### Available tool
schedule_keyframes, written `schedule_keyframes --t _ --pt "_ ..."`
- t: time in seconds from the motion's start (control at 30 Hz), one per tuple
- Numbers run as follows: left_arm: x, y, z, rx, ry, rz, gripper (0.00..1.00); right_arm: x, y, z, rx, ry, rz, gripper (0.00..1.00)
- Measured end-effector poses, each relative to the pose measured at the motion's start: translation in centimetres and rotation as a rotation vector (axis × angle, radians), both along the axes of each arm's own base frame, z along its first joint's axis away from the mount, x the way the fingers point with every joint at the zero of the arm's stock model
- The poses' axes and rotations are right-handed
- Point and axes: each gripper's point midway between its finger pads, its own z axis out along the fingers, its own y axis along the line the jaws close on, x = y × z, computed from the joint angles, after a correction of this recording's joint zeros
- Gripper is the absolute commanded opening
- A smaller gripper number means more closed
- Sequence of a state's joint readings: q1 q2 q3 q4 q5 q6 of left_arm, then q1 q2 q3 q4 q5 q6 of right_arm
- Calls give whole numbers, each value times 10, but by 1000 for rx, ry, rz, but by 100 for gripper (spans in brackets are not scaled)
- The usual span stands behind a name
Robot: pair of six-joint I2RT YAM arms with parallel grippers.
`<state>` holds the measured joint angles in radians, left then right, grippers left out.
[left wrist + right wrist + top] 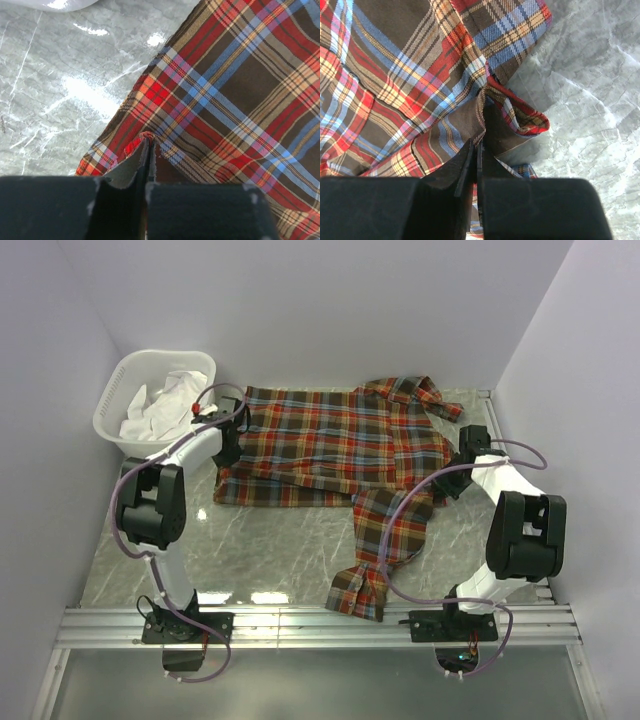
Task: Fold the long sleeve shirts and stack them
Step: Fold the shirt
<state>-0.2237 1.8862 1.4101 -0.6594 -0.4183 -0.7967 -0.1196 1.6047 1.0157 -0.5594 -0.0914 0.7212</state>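
Note:
One plaid long sleeve shirt [330, 440] lies spread across the back of the marble table, collar to the right. One sleeve [385, 540] trails toward the near edge. My left gripper [228, 445] is at the shirt's left edge. In the left wrist view its jaws [148, 142] are pressed together on a small pinch of the plaid cloth [240, 85]. My right gripper [452, 475] is at the shirt's right edge. In the right wrist view it [476, 145] is shut on a raised fold of the shirt [395, 75], with a curled hem beside it.
A white laundry basket [120, 390] holding white cloth [165, 400] stands at the back left, close to my left arm. White walls close in the table on three sides. A metal rail [320, 625] runs along the near edge.

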Motion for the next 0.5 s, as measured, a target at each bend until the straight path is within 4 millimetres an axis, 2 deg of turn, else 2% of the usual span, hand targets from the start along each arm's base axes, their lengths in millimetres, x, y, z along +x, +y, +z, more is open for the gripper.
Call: schedule_keyframes --t 0.1,0.2,0.23,0.33,0.37,0.4,0.5 --pt "0 1 -4 8 8 3 9 1 0 -1 1 0 -2 17" --pt "0 2 -6 13 14 3 14 2 -1 -1 -5 -4 -3 39" --pt "-1 3 -6 17 17 3 15 1 -2 0 -10 -5 0 53" --pt "1 3 -2 22 5 0 25 2 -4 5 -35 -20 7 71" --pt "1 3 0 23 0 -1 27 2 -5 10 -49 -32 11 74" --pt "2 4 5 22 -11 -1 60 2 -6 15 -66 -45 14 75" --pt "4 3 28 14 -63 -11 78 7 -4 45 -130 -122 40 77"
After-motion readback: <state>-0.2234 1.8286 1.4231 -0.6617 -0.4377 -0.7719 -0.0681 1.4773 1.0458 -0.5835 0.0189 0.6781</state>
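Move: The shirt's turned-up hem is still between both pairs of fingertips, directly beneath each hand point and down about 1 cm. From the left hand, the fold's left end lies some 10 cm back and 3 cm left; the laundry basket stands about 10 cm ahead and 16 cm left, its middle 6 cm higher. From the right hand, the near sleeve lies 13 cm back and 18 cm left, and the far sleeve about 24 cm ahead and 9 cm left. The shirt's hem is let go at both ends: left and right fingers open wide from nearly shut, the right a touch earlier. The left hand settles barely half a centimetre, then lifts straight up to about 3 cm above its start. The right rises some 4.5 cm, tilting about 10 degrees as its fingertips swing outward, and both pull up off the cloth. ##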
